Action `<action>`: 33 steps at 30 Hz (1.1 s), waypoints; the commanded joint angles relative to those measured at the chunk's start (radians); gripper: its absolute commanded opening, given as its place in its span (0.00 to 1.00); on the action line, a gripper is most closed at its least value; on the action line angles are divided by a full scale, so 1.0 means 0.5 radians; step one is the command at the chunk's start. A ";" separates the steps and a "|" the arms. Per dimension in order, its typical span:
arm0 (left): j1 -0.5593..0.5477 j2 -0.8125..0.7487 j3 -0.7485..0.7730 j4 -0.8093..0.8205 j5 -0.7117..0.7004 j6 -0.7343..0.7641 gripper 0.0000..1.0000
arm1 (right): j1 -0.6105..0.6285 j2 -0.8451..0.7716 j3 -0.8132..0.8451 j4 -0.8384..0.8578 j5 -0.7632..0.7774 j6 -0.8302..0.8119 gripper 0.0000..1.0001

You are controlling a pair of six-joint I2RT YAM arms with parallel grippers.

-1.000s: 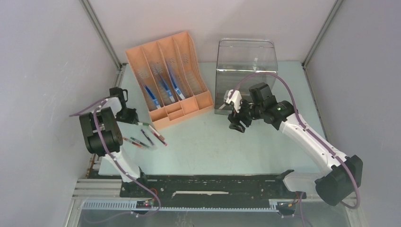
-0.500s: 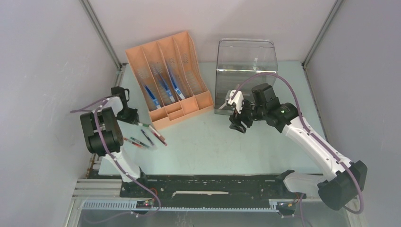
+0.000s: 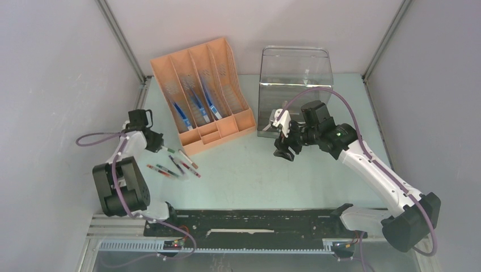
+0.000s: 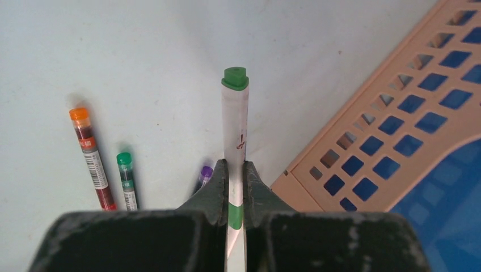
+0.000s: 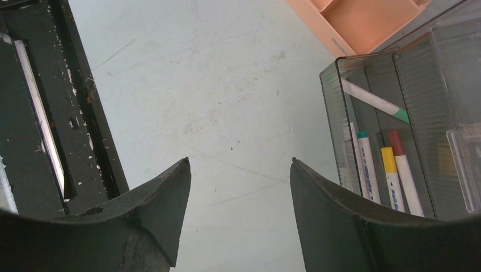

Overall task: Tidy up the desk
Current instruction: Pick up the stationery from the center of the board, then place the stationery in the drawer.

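My left gripper [image 4: 235, 165] is shut on a white marker with a green cap [image 4: 236, 127], whose cap end sticks out past the fingertips over the pale desk [image 3: 249, 170]. In the top view that gripper [image 3: 157, 145] hovers just left of the orange file organizer [image 3: 201, 96]. Below the marker lie an orange-capped red tube [image 4: 91, 156], a green-capped tube [image 4: 127, 180] and a purple-capped one [image 4: 205, 172]. My right gripper [image 5: 240, 162] stands open over bare desk with nothing between its fingers. In the top view it [image 3: 282, 148] sits at the front of the clear box [image 3: 295, 79].
The clear box [image 5: 397, 73] holds several markers, among them a yellow-capped one [image 5: 390, 177] and a red-capped one [image 5: 405, 173]. Loose pens [image 3: 173, 168] lie at the front left. The organizer holds blue folders [image 3: 195, 105]. A black rail strip [image 3: 255, 218] runs along the front edge.
The left arm's elbow has swung down and left; its gripper still holds the marker. The right gripper has barely shifted.
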State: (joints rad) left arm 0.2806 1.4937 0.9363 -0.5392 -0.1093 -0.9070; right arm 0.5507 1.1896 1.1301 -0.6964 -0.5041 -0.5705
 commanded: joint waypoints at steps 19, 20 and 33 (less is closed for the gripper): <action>-0.055 -1.546 -1.105 0.995 0.850 0.240 0.00 | 0.101 0.017 -0.001 0.033 -0.514 0.066 0.72; -0.079 -1.583 -1.141 1.057 0.906 0.226 0.00 | 0.100 0.019 -0.001 0.036 -0.546 0.078 0.72; -0.898 -1.742 -1.399 2.039 0.774 0.009 0.00 | 0.083 0.113 0.001 0.121 -0.850 0.272 0.72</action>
State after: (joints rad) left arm -0.0662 0.6209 0.2432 0.2676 0.3260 -0.8738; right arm 0.5934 1.2396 1.1301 -0.6781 -0.8734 -0.4858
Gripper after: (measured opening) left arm 0.067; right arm 0.721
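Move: The green-capped marker is already pinched in the left fingers, about 5 cm off the table. The open right gripper stands roughly 56 cm to the left hand's right, 8 cm farther back and 15 cm higher, so the marker lies that far off the other way from the right hand. From the left hand, the brown-ended marker is some 13 cm right and 5 cm back, and the organizer's front compartments 27 cm right and 6 cm ahead. The left hand keeps its pinch on the green-capped marker and first draws back and right, then climbs and sweeps right towards the open right gripper, some 18 cm right, 12 cm up and 5 cm back in all, its wrist swinging about 70 degrees until the down-pointing fingers aim forward and somewhat right, almost level. Meanwhile the right hand, still open and empty, eases back and left about 7 cm, its wrist turning some 25 degrees, mostly counter-clockwise and tipping, and touches nothing. ##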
